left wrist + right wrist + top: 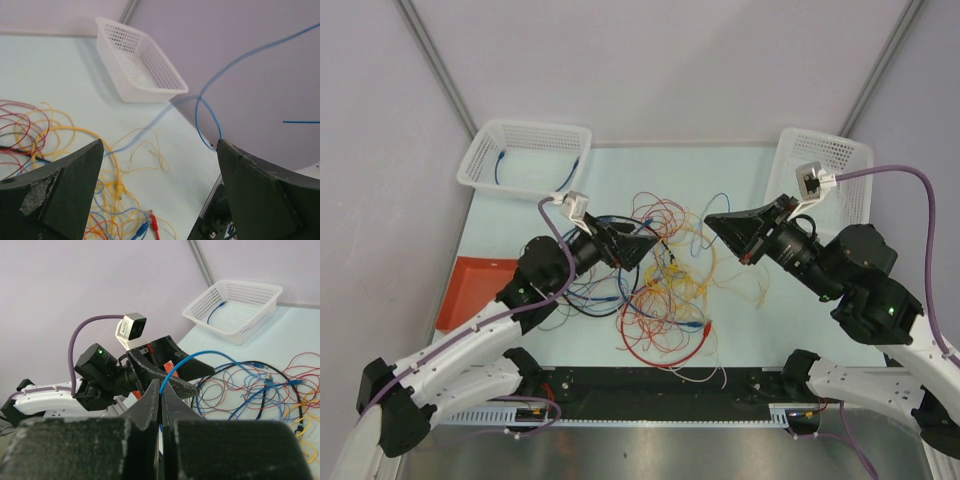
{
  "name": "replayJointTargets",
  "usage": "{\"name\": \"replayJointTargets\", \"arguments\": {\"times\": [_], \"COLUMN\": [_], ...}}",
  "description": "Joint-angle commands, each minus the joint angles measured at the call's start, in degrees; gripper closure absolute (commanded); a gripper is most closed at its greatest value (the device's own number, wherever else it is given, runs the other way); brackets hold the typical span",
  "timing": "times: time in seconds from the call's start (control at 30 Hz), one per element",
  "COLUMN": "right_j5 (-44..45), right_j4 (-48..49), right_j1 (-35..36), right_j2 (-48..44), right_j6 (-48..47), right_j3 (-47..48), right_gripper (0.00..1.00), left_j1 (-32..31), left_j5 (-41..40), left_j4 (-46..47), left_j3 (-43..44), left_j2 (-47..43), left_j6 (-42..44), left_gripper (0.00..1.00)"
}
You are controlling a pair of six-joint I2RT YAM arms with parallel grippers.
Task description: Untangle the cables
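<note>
The cables (665,285) lie in a loose tangle of red, yellow, orange, blue and black wire in the middle of the table. My right gripper (161,387) is shut on a thin blue cable (200,355), which arcs up from its tips and down toward the pile (260,385). My left gripper (645,245) hovers over the tangle's left side with its jaws wide apart and nothing between them (160,143). In the left wrist view a blue cable (225,75) hangs in the air and runs down to the right fingertip (225,150). Yellow loops (100,165) lie below.
A white basket (525,158) with one blue cable in it stands at the back left. A second white basket (825,165) is at the back right. An orange tray (470,290) lies at the left edge. The arm bases line the near edge.
</note>
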Motion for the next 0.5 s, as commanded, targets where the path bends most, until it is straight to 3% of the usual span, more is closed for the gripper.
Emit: {"name": "replayJointTargets", "arguments": {"times": [0.0,0.47], "right_j5": [-3.0,-2.6], "right_j4": [1.4,0.1], "right_j1": [0.0,0.3], "right_j2": [0.7,-0.5], "right_j6": [2.7,3.4], "right_j3": [2.8,3.2], "right_gripper": [1.0,1.0], "left_j1": [-0.1,-5.7], "left_j5": [2.3,5.6], "left_j4": [12.3,22.0], "left_j3": [-1.0,2.5], "left_j2": [2.3,13.8], "left_j6": [-3.6,-6.4], "left_gripper": [0.0,0.0]}}
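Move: From the open left gripper, the hanging loop of the blue cable lies about 10 cm to the right and 5 cm ahead, roughly level. The yellow cables on the table are some 6 cm right, 2 cm ahead and 30 cm below; the red plug is about 14 cm right, 8 cm back and equally low. From the right gripper, which already pinches the blue cable, that loop is some 11 cm ahead, 1 cm left and 13 cm lower. Bring the left gripper about 5 cm to the right towards the blue cable hanging from the right gripper, cresting about a centimetre up and then dipping slightly below the starting height. Keep its fingers wide open and swing them some 10 degrees clockwise. Hold the right gripper nearly still, shut on its pinch of the cable. ##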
